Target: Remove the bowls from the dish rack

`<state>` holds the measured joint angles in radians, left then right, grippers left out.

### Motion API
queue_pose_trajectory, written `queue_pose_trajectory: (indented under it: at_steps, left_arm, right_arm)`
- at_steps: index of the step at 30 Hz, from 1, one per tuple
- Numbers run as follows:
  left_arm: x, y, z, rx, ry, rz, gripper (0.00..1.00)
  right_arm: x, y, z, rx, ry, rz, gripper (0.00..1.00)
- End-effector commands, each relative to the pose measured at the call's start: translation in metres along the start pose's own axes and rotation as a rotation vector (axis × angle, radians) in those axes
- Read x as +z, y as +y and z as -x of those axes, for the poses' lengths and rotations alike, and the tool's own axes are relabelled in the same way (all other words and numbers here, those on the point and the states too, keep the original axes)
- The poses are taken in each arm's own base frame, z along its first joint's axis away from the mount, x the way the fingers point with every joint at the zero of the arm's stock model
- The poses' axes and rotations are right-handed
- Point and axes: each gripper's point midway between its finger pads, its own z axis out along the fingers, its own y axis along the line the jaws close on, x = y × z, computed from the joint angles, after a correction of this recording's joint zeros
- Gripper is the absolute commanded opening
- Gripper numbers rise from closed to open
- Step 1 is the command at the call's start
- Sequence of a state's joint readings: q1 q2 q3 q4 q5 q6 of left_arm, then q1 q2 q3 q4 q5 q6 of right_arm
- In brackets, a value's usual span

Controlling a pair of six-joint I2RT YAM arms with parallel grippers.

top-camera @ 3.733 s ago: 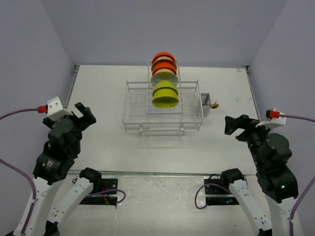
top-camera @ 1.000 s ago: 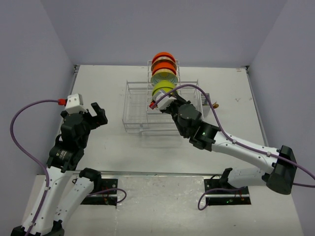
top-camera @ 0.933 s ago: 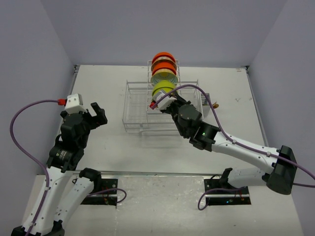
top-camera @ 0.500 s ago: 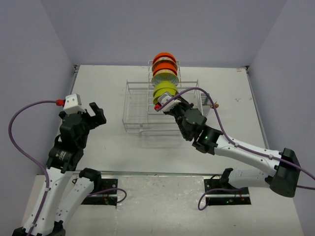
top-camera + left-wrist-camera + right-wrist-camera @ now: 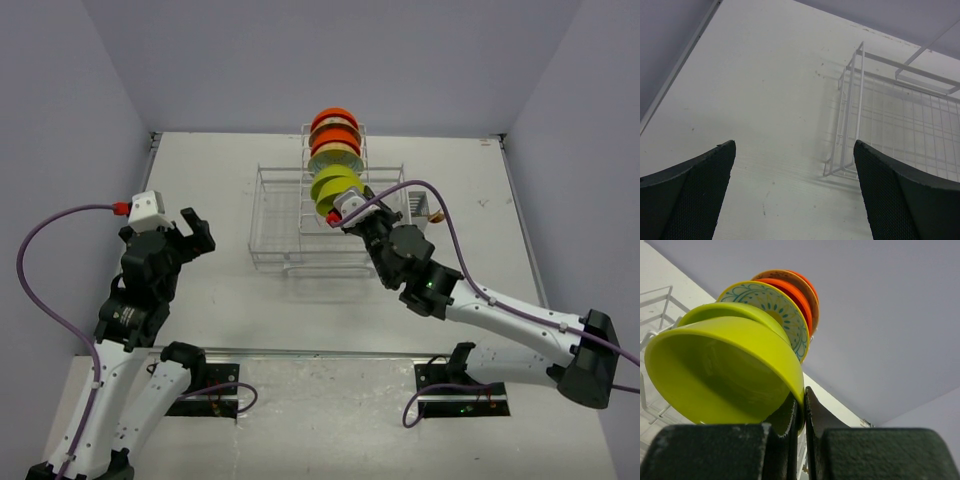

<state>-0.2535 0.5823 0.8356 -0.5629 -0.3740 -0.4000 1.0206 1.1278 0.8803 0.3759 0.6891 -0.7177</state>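
Observation:
The white wire dish rack (image 5: 275, 240) stands at the middle of the table, its corner also showing in the left wrist view (image 5: 850, 125). Several bowls stand on edge in its tall slotted section: orange-red ones (image 5: 333, 120) at the back, a cream patterned one (image 5: 336, 156), then lime-green ones (image 5: 335, 186). My right gripper (image 5: 346, 203) (image 5: 801, 407) is shut on the rim of the front lime-green bowl (image 5: 720, 375). Behind it sit another lime bowl (image 5: 735, 311), the patterned bowl (image 5: 777, 307) and orange-red ones (image 5: 802, 295). Left of the rack, my left gripper (image 5: 190, 232) (image 5: 795, 200) is open and holds nothing.
A small grey cutlery cup (image 5: 418, 206) hangs on the rack's right side. The rack's low left basket part (image 5: 905, 120) holds nothing. Grey walls close in the table on three sides.
The right arm came from the right side to the rack and closed on the front lime-green bowl. In the last second it shifted slightly right with the bowl. The left arm barely moved.

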Motion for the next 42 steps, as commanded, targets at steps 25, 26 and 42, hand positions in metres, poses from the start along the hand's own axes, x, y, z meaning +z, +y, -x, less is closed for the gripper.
queue_pose_trajectory:
  at_steps: [25,26,42]
  left_arm:
    - [-0.041,-0.118,0.081,0.022,-0.069,-0.594,1.0]
    - [-0.043,-0.127,0.089,0.027,-0.068,-0.63,1.0]
    - [-0.085,-0.241,0.111,0.308,-0.023,-1.049,1.0]
  right_arm:
    - [-0.028,-0.037,0.049,0.356,0.049,0.085,0.0]
    - [-0.029,-0.035,0.049,0.366,0.076,0.103,0.0]
    - [-0.03,0.004,0.065,0.659,0.451,0.233,0.0]
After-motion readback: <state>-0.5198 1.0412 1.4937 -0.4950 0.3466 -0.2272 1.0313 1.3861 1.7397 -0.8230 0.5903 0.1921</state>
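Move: The right hand already pinches the front green bowl by its right rim, the bowl's middle about 6 cm to its left, 2 cm ahead and 2 cm lower. The second green bowl lies some 5 cm beyond the held one, the patterned bowl about 11 cm beyond it, both in line and a little lower. From the empty left hand the held bowl is roughly 29 cm to the right, 6 cm ahead and 5 cm higher. Sweeping right and rising, each by nearly 20 cm, the left hand comes in towards the held green bowl, swinging clockwise some 55 degrees with fingers wide open. The right hand keeps its rim pinch, rises about 9 cm and sinks half of that again, easing slightly back and left while tipping down and rolling its left side up. ##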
